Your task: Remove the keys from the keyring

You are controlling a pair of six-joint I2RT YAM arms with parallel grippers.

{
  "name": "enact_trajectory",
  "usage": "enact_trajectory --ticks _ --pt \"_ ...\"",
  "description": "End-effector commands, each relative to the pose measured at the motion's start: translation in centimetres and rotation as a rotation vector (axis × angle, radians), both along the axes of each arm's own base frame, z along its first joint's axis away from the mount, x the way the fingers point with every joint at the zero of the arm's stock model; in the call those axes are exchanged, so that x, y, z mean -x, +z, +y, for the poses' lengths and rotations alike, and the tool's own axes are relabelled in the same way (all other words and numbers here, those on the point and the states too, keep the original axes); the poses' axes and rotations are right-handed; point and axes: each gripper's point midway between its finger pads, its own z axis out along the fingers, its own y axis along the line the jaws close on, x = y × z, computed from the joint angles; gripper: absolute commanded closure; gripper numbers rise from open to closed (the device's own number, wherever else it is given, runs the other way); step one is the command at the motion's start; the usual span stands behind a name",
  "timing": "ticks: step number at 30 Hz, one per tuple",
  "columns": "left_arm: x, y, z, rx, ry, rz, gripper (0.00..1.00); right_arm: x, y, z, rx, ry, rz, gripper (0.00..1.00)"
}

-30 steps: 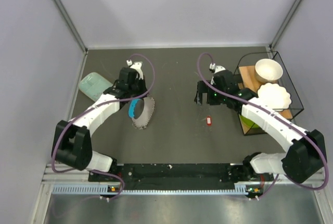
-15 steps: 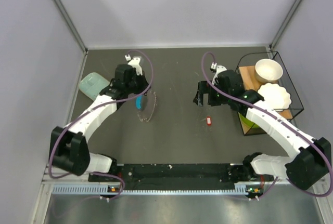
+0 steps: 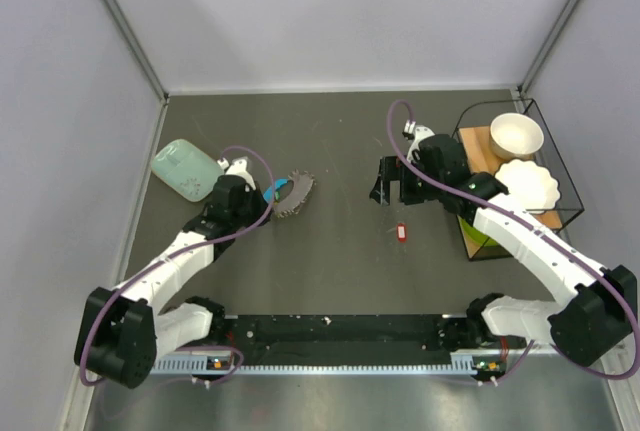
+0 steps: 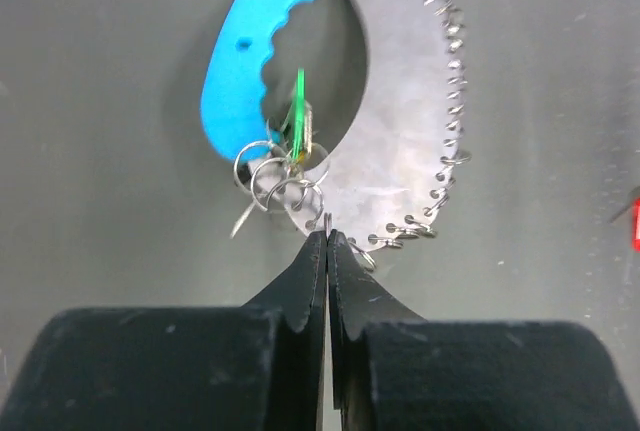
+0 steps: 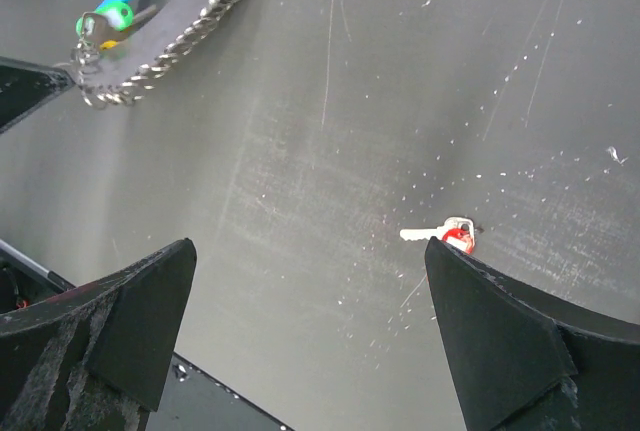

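The keyring is held tilted just above the dark table: a bright blue loop (image 4: 245,61) joined to a pale grey scalloped plate (image 4: 400,131) edged with small metal rings. A green-headed key (image 4: 298,116) hangs from rings inside the loop. My left gripper (image 4: 327,236) is shut, its tips pinching a small ring at the plate's near edge. From above, the keyring (image 3: 292,194) sits just right of the left gripper (image 3: 262,198). A red-headed key (image 5: 450,234) lies loose on the table (image 3: 402,232). My right gripper (image 5: 308,246) hangs open above the table, near the red key.
A mint-green flat box (image 3: 185,169) lies at the left, beyond the left arm. A wire basket (image 3: 560,166) at the right holds a white bowl (image 3: 515,135) and a scalloped white plate (image 3: 528,183). Grey walls close in the table.
The left arm has drawn back toward the near left. The keyring, lifted and edge-on half a second ago, is now lower but still held tilted. The right arm has barely moved.
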Motion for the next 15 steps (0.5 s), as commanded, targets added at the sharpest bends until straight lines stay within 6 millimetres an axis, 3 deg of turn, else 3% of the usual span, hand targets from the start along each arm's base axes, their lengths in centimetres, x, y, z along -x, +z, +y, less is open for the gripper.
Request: enact_trajectory --ticks 1,3,4,6,7,8,11,12,15 --pt "-0.6 -0.6 1.1 0.017 0.121 0.034 0.97 -0.1 2.3 0.4 -0.039 0.02 -0.05 0.01" --pt "-0.4 -0.7 1.2 0.005 0.119 0.055 0.8 0.4 2.4 0.8 -0.058 0.043 -0.039 0.01" --pt "-0.7 -0.1 1.1 0.006 0.116 0.048 0.75 0.7 2.6 1.0 -0.071 0.06 -0.038 0.01" --pt "-0.7 0.8 1.1 -0.001 0.106 0.039 0.58 1.6 3.0 2.0 -0.097 0.109 -0.033 0.01" --pt "-1.2 2.4 0.6 0.019 0.081 0.004 0.42 1.6 3.1 2.2 -0.104 0.102 -0.025 0.01" --pt "-1.1 3.2 -0.1 0.036 0.041 -0.009 0.18 2.0 3.2 2.5 -0.103 0.112 -0.023 0.01" --pt "-0.7 7.0 -2.7 0.095 -0.136 -0.087 0.11 3.2 3.9 3.4 -0.109 0.148 -0.042 0.01" --pt "-0.6 8.0 -3.3 0.101 -0.187 -0.116 0.01 3.4 4.2 3.5 -0.116 0.155 -0.046 0.01" --pt "0.8 11.8 -5.5 0.177 -0.349 -0.212 0.01 4.4 5.5 3.4 -0.15 0.173 -0.067 0.01"
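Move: The keyring dangles from the left hand's shut fingertips just above the table, its middle about 5 cm ahead, 5 cm to the right and 5 cm lower. The green tray lies some 11 cm ahead and 19 cm left of that hand, 9 cm down. The red-tagged key lies roughly 3 cm back and 5 cm right of the right hand, 16 cm below; the keyring is about 6 cm ahead and 21 cm left of the right hand. The left hand finishes laying down the keyring, dipping about 2.5 cm with a slight pull back and to its left, while its fingers spread from shut to wide open and let go of the keyring's near end; it then climbs some 7 cm clear, drifting about 3 cm right. The right hand, empty and wide open, sets off back and left by about 4.5 cm, high over the table, rising slightly and turning a little counter-clockwise. ##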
